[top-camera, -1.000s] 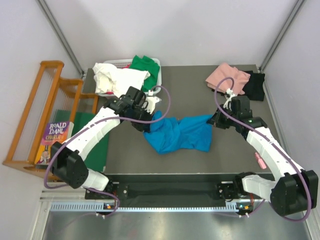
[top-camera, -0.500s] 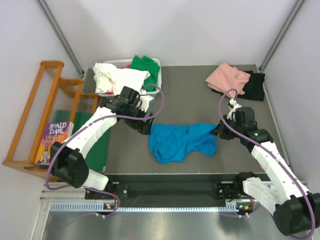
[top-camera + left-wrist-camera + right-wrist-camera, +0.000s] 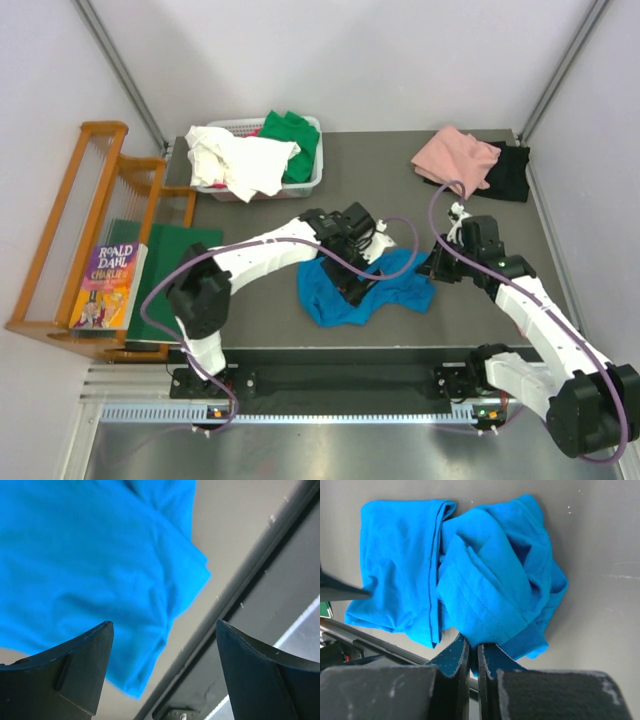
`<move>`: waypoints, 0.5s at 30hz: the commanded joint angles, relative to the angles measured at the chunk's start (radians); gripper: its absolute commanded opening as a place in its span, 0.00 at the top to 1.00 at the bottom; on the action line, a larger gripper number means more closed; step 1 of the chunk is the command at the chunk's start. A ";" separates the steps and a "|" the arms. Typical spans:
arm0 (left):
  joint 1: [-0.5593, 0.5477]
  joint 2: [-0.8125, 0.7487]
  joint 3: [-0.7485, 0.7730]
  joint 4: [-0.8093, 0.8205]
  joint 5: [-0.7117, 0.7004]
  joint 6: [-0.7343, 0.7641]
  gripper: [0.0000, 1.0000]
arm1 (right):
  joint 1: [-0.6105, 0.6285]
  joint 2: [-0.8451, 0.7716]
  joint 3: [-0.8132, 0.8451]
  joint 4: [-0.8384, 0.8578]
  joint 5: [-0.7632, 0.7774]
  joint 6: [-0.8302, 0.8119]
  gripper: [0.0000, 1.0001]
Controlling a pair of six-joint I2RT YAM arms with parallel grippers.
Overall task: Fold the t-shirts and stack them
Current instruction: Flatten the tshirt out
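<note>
A bright blue t-shirt lies crumpled near the table's front edge, its left half folded flat and its right half bunched. My left gripper hovers over its middle, open and empty. In the left wrist view the wide-apart fingers frame the blue t-shirt and the table's edge below. My right gripper is shut on the shirt's right edge. In the right wrist view the right gripper pinches a fold of the blue t-shirt.
A pink t-shirt and a black one lie at the back right. A white basket at the back left holds a white t-shirt and a green one. A dark green board, a book and a wooden rack stand left.
My left gripper opened, let go of the blue shirt's left end and swung right over its middle. The shirt dropped and bunched toward the front edge. The right gripper stayed shut on it.
</note>
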 commanded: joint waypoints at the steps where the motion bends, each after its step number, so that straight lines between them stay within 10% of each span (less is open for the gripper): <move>1: -0.020 0.070 0.106 0.094 -0.069 -0.064 0.13 | 0.020 0.009 0.013 0.063 0.006 0.023 1.00; 15: -0.077 0.340 0.269 0.085 -0.126 -0.118 0.11 | 0.026 0.038 0.027 0.073 0.000 0.009 1.00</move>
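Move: The blue t-shirt lies spread under the open left hand; the near end of its hem, between the grippers, is roughly 7 cm to that hand's right, level fore-and-aft and 8 cm below. The bunch pinched by the right gripper is about 14 cm right, 6 cm ahead. The laundry basket stands some 30 cm ahead, 21 cm left. From the right hand, the hem end is about 10 cm left, 7 cm back, 5 cm below. Open left hand goes about 6 cm right, sinking 4 cm, towards the blue hem; right keeps its pinch. ##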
